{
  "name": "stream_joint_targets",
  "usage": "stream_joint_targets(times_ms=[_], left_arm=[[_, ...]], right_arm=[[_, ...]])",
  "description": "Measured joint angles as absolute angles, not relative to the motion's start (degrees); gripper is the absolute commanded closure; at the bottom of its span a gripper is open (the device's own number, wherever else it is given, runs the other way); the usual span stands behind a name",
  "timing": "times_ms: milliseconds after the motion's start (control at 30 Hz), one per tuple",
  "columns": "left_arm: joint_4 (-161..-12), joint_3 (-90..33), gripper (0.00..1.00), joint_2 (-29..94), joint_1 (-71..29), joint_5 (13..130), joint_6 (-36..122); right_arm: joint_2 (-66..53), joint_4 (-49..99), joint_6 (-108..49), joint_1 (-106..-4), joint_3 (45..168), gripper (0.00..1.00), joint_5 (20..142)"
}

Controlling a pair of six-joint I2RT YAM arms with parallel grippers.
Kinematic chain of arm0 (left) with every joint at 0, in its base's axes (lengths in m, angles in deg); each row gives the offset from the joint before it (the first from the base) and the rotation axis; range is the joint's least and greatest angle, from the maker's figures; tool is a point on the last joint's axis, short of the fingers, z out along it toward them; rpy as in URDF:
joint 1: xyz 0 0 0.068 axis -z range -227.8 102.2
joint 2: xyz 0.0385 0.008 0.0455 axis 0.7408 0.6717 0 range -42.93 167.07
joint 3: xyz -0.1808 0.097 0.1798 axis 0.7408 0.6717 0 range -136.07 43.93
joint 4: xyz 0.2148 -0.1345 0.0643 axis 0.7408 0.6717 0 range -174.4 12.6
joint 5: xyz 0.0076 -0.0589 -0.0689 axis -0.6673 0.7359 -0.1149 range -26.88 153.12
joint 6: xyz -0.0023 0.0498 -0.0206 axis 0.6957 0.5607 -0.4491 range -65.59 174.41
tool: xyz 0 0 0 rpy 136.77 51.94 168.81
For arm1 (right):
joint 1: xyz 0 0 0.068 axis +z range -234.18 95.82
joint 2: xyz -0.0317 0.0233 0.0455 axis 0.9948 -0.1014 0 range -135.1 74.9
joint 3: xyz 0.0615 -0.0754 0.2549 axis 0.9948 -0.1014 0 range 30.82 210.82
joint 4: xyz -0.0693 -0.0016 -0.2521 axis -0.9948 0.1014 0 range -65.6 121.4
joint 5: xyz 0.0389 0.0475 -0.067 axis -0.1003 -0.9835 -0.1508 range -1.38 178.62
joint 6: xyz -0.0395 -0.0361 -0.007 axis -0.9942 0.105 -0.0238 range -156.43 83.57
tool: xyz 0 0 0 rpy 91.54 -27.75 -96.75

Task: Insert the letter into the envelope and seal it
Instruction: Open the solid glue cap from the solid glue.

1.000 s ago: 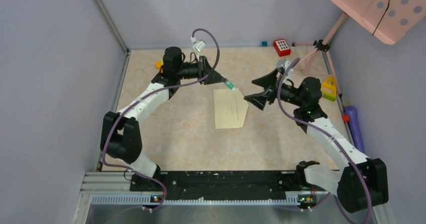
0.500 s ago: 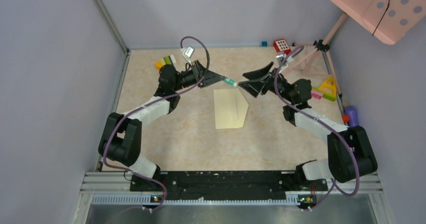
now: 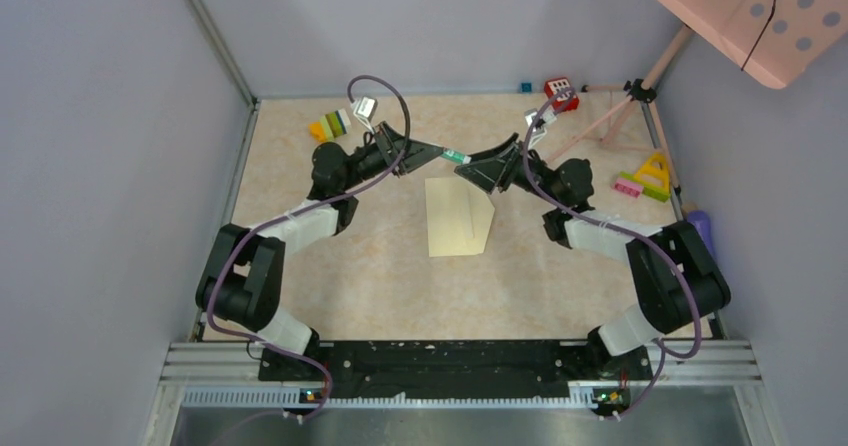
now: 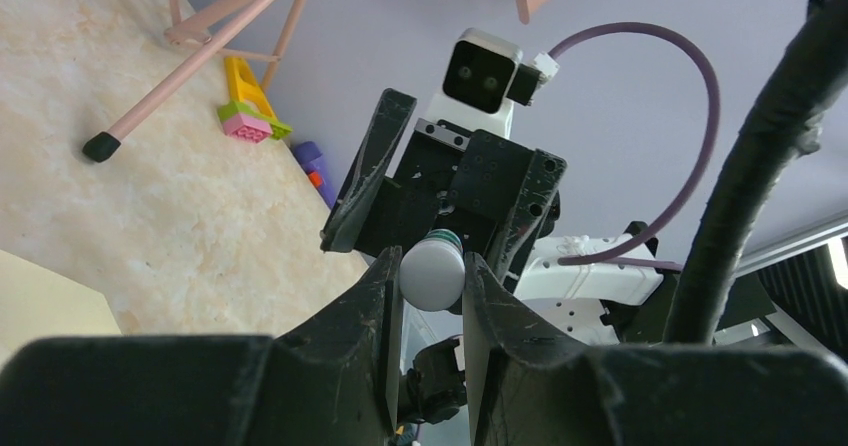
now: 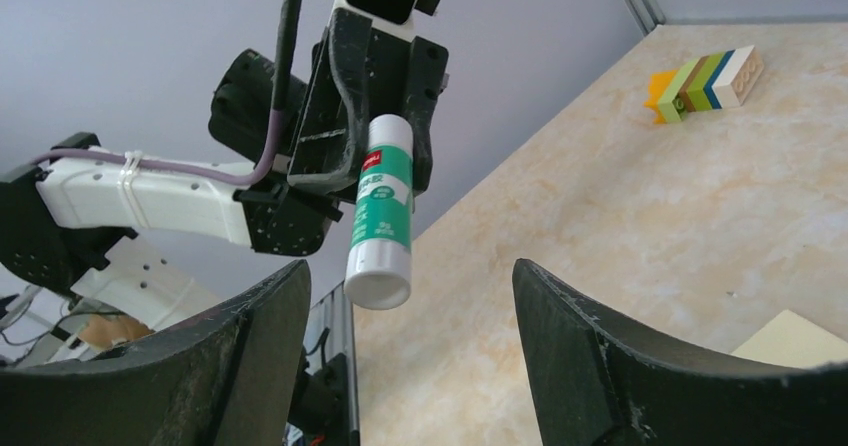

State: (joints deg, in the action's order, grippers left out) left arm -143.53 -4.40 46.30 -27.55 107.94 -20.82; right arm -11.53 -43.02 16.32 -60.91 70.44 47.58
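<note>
The pale cream envelope (image 3: 458, 216) lies flat mid-table, its pointed flap toward the right; corners of it show in the wrist views (image 4: 40, 301) (image 5: 800, 341). The letter is not visible on its own. Above the envelope's far edge, my left gripper (image 3: 432, 153) (image 4: 430, 258) is shut on a green-and-white glue stick (image 3: 455, 156) (image 4: 432, 276) (image 5: 385, 211), which points at my right gripper. My right gripper (image 3: 478, 166) (image 5: 410, 271) faces it, open. The stick's white end sits just inside the gap, near one fingertip (image 5: 285, 296), touching neither.
Coloured bricks (image 3: 331, 124) lie at the back left. A red keypad toy (image 3: 561, 91), a pink tripod (image 3: 625, 106), a yellow triangle toy with bricks (image 3: 652, 174) and a purple object (image 3: 702, 228) crowd the right side. Grey walls enclose the table.
My right arm has swung left and back until its jaws frame the glue stick's end, and they have narrowed. The left gripper drew slightly back with the stick.
</note>
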Motion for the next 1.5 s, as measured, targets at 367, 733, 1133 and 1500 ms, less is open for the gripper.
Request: stream_joint_targets(times_ms=[367,733,1133,1500], left_arm=[[-147.97,-2.46,1.0,46.45,-25.63,105.8,-21.56],[-150.86,-2.18,0.9,46.71,-25.45,105.18,-20.88],[-149.04,-1.98,0.01,46.69,-25.21,107.13,-17.62],[-133.5,-6.24,0.01,42.98,-30.98,115.28,-2.43]], right_arm=[[-16.51,-51.26,23.42,-60.5,72.58,0.49,49.62],[-18.02,-55.94,27.18,-59.1,73.28,0.91,50.25],[-18.11,-52.57,26.33,-59.51,75.38,1.0,47.67],[-9.61,-16.7,3.71,-64.28,84.14,1.0,36.09]])
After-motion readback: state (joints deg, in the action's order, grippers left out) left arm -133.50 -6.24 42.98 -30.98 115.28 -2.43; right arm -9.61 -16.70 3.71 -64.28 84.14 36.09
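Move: Held between the left fingers by its white cap end, the glue stick has its middle about 3 cm to the right of that hand, level with it. From the right hand, that middle lies some 4 cm left, 1 cm ahead and 2 cm above. The envelope lies on the table roughly 26 cm below the right hand, 2 cm left and 2 cm back; a tripod foot stands about 12 cm right and 7 cm ahead. Rising about 2.5 cm and easing some 1.5 cm left, the right hand brings its part-open fingers round the glue stick's free end and shuts on it, while the left keeps hold almost still. The left fingers then spread wide and let go, and that hand draws back left about 2.5 cm; the right, keeping its grip, backs 2 cm right and tips its fingers down some 20 degrees. ##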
